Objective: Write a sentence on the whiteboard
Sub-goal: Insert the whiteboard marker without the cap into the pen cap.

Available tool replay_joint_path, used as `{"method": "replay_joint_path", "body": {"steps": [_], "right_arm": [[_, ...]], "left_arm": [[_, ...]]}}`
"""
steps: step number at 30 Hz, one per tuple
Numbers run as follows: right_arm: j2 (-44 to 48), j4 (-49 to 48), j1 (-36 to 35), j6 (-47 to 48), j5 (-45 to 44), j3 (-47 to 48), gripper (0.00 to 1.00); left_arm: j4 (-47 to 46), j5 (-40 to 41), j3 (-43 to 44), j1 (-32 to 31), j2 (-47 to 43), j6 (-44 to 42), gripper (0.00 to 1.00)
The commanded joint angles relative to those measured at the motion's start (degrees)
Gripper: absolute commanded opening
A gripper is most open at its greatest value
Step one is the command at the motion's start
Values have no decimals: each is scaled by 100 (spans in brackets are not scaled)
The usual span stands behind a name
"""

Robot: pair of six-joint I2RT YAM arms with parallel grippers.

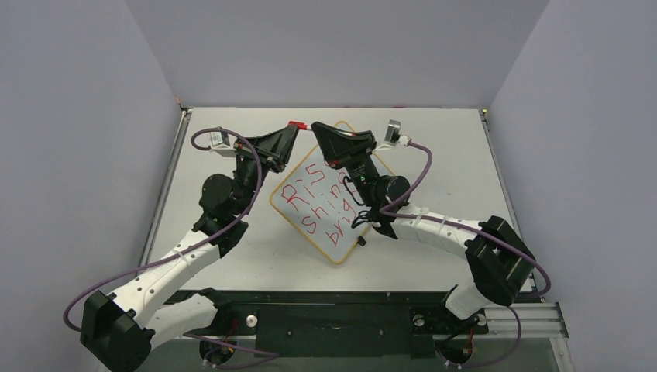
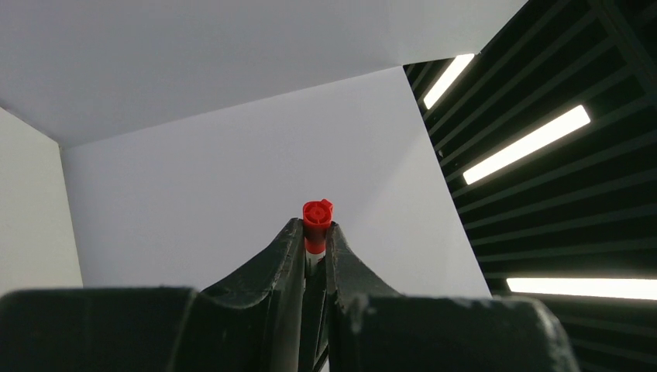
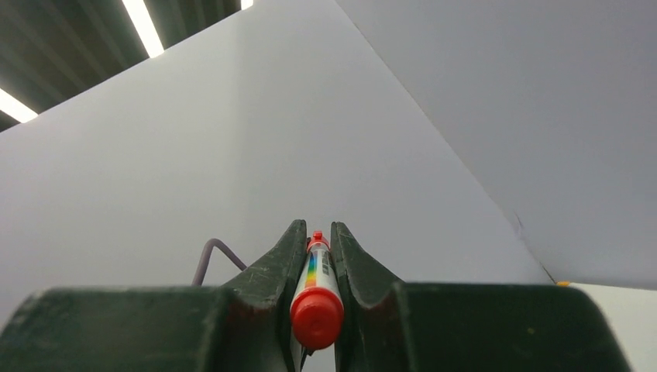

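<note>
The whiteboard lies at an angle in the middle of the table, with an orange-yellow frame and three lines of red handwriting on it. Both grippers meet in the air over its far corner. A red marker runs level between them. My left gripper is shut on the marker's red cap, and a bit of white barrel shows below it. My right gripper is shut on the marker's white barrel, which has a rainbow label. The barrel's red back end faces the right wrist camera.
A small black clip sits on the whiteboard's near right edge. Grey enclosure walls stand at the left, back and right of the white table. Purple cables loop off both wrists. The arm bases sit on the black rail at the near edge.
</note>
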State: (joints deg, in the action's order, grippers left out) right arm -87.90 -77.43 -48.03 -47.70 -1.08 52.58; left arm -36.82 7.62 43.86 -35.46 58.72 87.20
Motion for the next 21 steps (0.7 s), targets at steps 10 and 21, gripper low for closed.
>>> {"method": "replay_joint_path", "body": {"steps": [10, 21], "right_arm": [[83, 1415, -369, 752, 314, 191, 0], [300, 761, -306, 780, -364, -200, 0]], "left_arm": [[279, -1408, 264, -623, 43, -221, 0], [307, -1502, 351, -618, 92, -256, 33]]}}
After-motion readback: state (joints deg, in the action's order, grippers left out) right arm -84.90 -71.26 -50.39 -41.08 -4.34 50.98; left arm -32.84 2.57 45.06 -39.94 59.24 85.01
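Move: The marker, with its tip end at the red cap pinched in the left fingers, runs off to the right: its middle is about 6 cm right of the left hand and 1 cm back. From the right hand, which grips the marker, the cap sits some 3 cm to the left and level. The whiteboard's middle is roughly 16 cm ahead of the left hand, 8 cm to its right and 42 cm below. The red cap, on the marker's end, first rises about 1 cm with both hands; then the left fingers open by about a fifth of their range and let go. The left hand leaves the cap to the right and back, about 4.5 cm, turning some 10 degrees, mostly clockwise, towards the right fingers. The right hand keeps its grip on the marker and sinks to end 1.5 cm lower. ##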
